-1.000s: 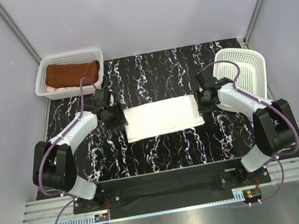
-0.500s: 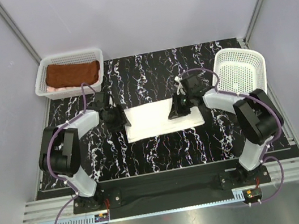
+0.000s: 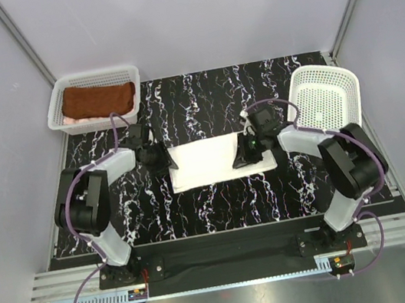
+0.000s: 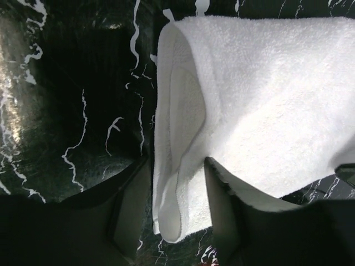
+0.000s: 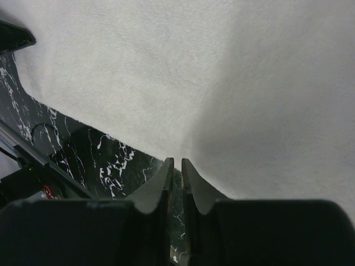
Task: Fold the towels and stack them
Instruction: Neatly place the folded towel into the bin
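A folded white towel [image 3: 204,160] lies flat in the middle of the table. My left gripper [image 3: 159,159] is at its left edge. In the left wrist view that gripper [image 4: 177,205] is open, and its fingers [image 4: 222,205] stand either side of the towel's [image 4: 266,100] folded corner without pinching it. My right gripper [image 3: 248,152] is low over the towel's right part. Its jaws [image 5: 176,166] are shut with only a thin slit between them and nothing in it, the tips at the towel's [image 5: 194,72] near edge. A rust-brown towel [image 3: 98,100] lies over a pale pink towel [image 3: 73,120] in the back-left basket.
A white mesh basket [image 3: 89,78] holding the two towels stands at the back left corner. A second white mesh basket [image 3: 325,96] leans at the right, behind my right arm. The dark marbled tabletop [image 3: 220,211] shows in front of the towel.
My right gripper moved left from the towel's right edge onto the towel. My left gripper stayed at the left edge and its jaws narrowed a little.
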`<state>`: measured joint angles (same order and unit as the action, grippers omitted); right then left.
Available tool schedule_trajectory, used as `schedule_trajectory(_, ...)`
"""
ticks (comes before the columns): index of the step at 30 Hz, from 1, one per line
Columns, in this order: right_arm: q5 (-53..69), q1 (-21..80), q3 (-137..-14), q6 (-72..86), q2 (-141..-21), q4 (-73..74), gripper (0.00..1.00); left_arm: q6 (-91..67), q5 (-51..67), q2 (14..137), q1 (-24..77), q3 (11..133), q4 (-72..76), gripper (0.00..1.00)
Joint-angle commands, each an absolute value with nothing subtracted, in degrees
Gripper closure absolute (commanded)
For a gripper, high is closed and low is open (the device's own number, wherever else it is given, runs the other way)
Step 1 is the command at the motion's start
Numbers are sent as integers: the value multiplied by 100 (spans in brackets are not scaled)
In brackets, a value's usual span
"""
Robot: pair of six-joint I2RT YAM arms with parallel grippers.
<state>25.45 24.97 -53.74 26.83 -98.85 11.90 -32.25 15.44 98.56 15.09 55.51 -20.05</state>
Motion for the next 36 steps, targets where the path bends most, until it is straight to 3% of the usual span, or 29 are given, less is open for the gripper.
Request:
schedule_trajectory(1, 2277, 2549, -5598, 2681, -9133, 1371, 82, -3261, 1485, 10230, 1591, 5590, -2013, 55)
schedule_trajectory(5, 2119, 2549, -5818, 2628, -8711, 1678, 75, -3173, 1179, 10283, 1722, 5914, -2310, 75)
schedule_trajectory(6, 2057, 2549, -5888, 2611, -8684, 1705, 74, -3112, 1117, 10283, 1757, 6046, -2381, 86)
schedule_trajectory(8, 1751, 2549, -5950, 2593, -8675, 1740, 68, -3068, 1011, 10266, 1819, 6441, -2600, 100)
schedule_trajectory(9, 1653, 2549, -6029, 2610, -8753, 1740, 62, -3041, 1002, 10274, 1819, 6582, -2689, 100)
schedule_trajectory(18, 1222, 2549, -6424, 3173, -9878, 1204, 41, -2734, 308, 10503, 1951, 8154, -3972, 100)
schedule_trajectory(26, 1248, 2558, -6486, 3393, -10414, 774, 2, -2435, -333, 10766, 2004, 8990, -4482, 100)
schedule_trajectory(36, 1107, 2558, -7531, 3164, -11363, 265, 2, -1618, -923, 11513, 1934, 10686, -4640, 100)
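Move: The left hand stands half open astride the white towel's left end, whose middle is 1 cm back and 1 cm below; the whole towel's middle lies about 14 cm to its right and 1 cm back, 2 cm lower. The left bin, with the brown towel inside, is some 21 cm ahead and 18 cm left. From the right hand, the white towel's middle is about 4 cm left, 1 cm ahead and 2 cm below; the empty right bin is roughly 11 cm ahead and 26 cm right. Left fingers shut on the white towel's left end and pinch it, then carry it forward about 12 cm and up 10, nearer the left bin's distance out, the wrist tilting so the fingers lean less to the right. Meanwhile the right hand hops about 8 cm up off the towel and down again farther forward, opening wide, then follows low over the cloth, some 11 cm forward in all. ##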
